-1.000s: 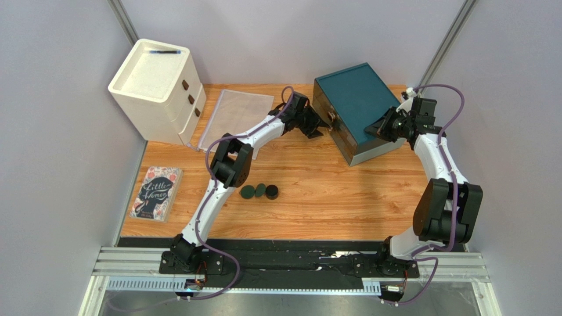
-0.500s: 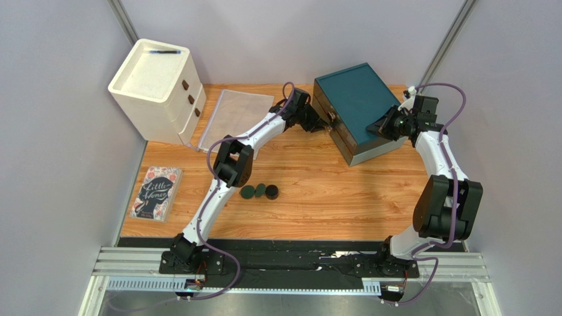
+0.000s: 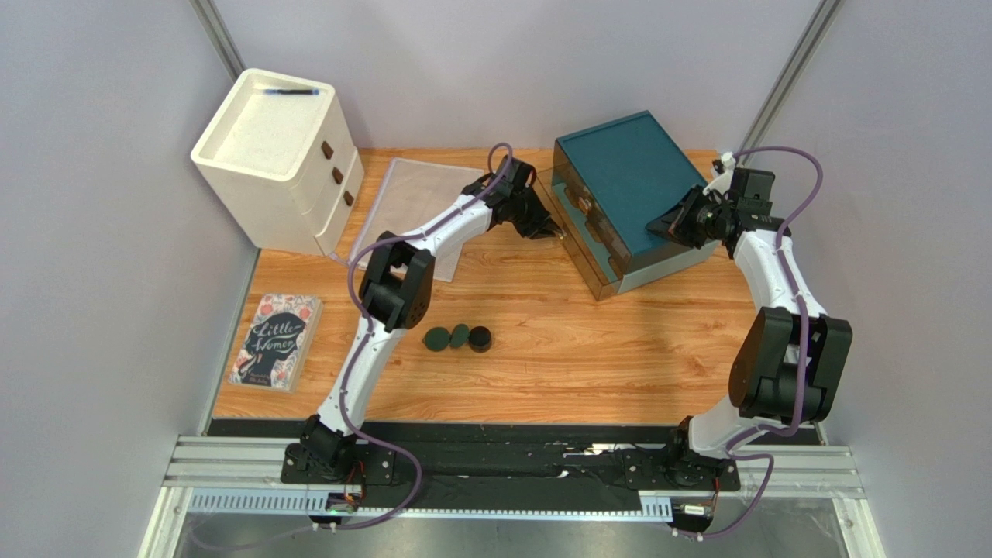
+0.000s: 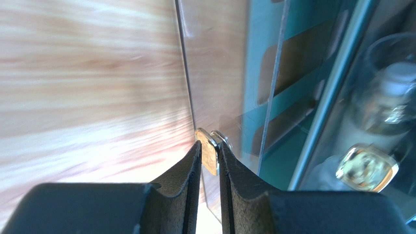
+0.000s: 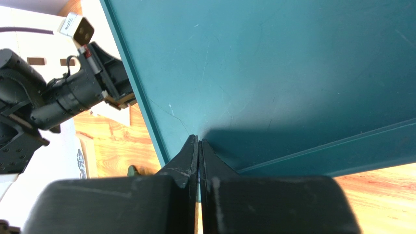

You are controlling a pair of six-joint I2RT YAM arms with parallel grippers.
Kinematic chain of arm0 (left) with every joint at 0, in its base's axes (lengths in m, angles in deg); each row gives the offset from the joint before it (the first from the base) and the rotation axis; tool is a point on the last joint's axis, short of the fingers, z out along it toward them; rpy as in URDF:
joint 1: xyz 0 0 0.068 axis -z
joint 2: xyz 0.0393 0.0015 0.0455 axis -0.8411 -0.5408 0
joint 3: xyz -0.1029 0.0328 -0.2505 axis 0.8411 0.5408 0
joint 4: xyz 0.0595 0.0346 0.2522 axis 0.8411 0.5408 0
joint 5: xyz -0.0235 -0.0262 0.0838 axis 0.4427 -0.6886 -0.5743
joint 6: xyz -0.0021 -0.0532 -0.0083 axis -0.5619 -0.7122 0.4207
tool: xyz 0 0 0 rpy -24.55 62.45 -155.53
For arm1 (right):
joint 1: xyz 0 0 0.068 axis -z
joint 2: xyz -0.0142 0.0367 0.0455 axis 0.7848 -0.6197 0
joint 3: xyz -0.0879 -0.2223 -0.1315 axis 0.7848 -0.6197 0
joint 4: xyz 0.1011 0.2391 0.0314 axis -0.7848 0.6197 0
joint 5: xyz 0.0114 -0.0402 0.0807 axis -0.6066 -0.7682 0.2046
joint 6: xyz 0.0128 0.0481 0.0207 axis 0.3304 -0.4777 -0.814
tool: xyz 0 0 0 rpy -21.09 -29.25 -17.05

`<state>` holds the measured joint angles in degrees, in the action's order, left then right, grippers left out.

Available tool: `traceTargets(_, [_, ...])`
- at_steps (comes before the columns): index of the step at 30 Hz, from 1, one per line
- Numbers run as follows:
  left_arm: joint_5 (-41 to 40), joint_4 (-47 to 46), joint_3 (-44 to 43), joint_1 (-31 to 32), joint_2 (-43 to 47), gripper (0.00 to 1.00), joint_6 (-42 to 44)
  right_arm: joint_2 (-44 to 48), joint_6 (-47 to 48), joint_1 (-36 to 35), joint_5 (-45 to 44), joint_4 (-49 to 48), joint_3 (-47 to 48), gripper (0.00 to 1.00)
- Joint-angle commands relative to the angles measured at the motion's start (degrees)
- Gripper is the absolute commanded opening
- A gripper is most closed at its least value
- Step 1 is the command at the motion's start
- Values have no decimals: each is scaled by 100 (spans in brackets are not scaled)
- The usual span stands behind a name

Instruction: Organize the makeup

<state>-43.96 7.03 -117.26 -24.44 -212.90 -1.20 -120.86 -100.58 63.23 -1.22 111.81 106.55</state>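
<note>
Three dark round compacts (image 3: 459,337) lie in a row mid-table. A teal box (image 3: 629,174) stands at the back right with a clear-fronted drawer (image 3: 586,242) pulled partly out. My left gripper (image 3: 548,222) is shut on the drawer's gold pull tab (image 4: 210,153). In the left wrist view my gripper (image 4: 210,145) pinches the tab, and a clear bottle (image 4: 388,95) shows inside the closed drawer above, which has its own gold tab. My right gripper (image 3: 664,227) is shut and empty, its tips (image 5: 199,140) resting on the teal lid (image 5: 293,73).
A white drawer unit (image 3: 280,157) with a pen (image 3: 289,91) on top stands at the back left. A clear zip pouch (image 3: 413,204) lies beside it. An illustrated book (image 3: 276,340) lies at the left edge.
My left gripper has moved left, away from the teal box, holding the pull tab, and the drawer has slid out. The right arm has stayed on the lid.
</note>
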Motion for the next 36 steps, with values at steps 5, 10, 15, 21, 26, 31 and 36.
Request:
traceTargets(5, [-649,1132,1605,-249,901,23,844,-552,369,86,-1107,1228,-537,0])
traceTargets(10, [-677,511,2511,-302,1464,25,1001,-544,360,86,-1001,1141,-634,0])
traceTargets(15, [-483,148,2407,-267,1657,38,1379,-491,360,86,-984,1132,-661,0])
traceTargets(21, [-790,-28,2389,-276,2429,52,2117,-438,369,86,-966,1149,-661,0])
traceTargets(26, [-1080,437,2503,-267,3150,56,2882,-403,378,86,-949,1140,-678,0])
traceTargets(31, [-1256,867,3353,-197,3976,57,3461,-368,352,78,-940,1123,-704,0])
traceTargets(36, [-1503,1228,4128,101,4584,58,3937,-359,325,78,-878,1079,-748,0])
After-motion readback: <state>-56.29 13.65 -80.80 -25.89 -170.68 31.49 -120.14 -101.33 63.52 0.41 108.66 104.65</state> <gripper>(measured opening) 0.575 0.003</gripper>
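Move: The left fingers are already pinched on the small gold knob of the partly open clear drawer, so the knob lies right at them. The cabinet's middle is about 12 cm to their right, 7 cm ahead and 4 cm higher. The black pot lies some 20 cm back and 15 cm left, about 4 cm lower; the zip pouch is 27 cm left and 4 cm ahead, 5 cm lower. From the right hand, the knob is about 15 cm left, 2 cm ahead and 10 cm below. Still pinching the gold knob, the left hand draws the clear drawer outward, roughly 7 cm left and 4 cm back, then opens its fingers and comes off the knob. It rises some 10 cm while swinging farther left and then back towards the pots, wrist rolling about 35 degrees so the fingers point more steeply down. The right hand's closed fingertips stay resting on the cabinet top. ##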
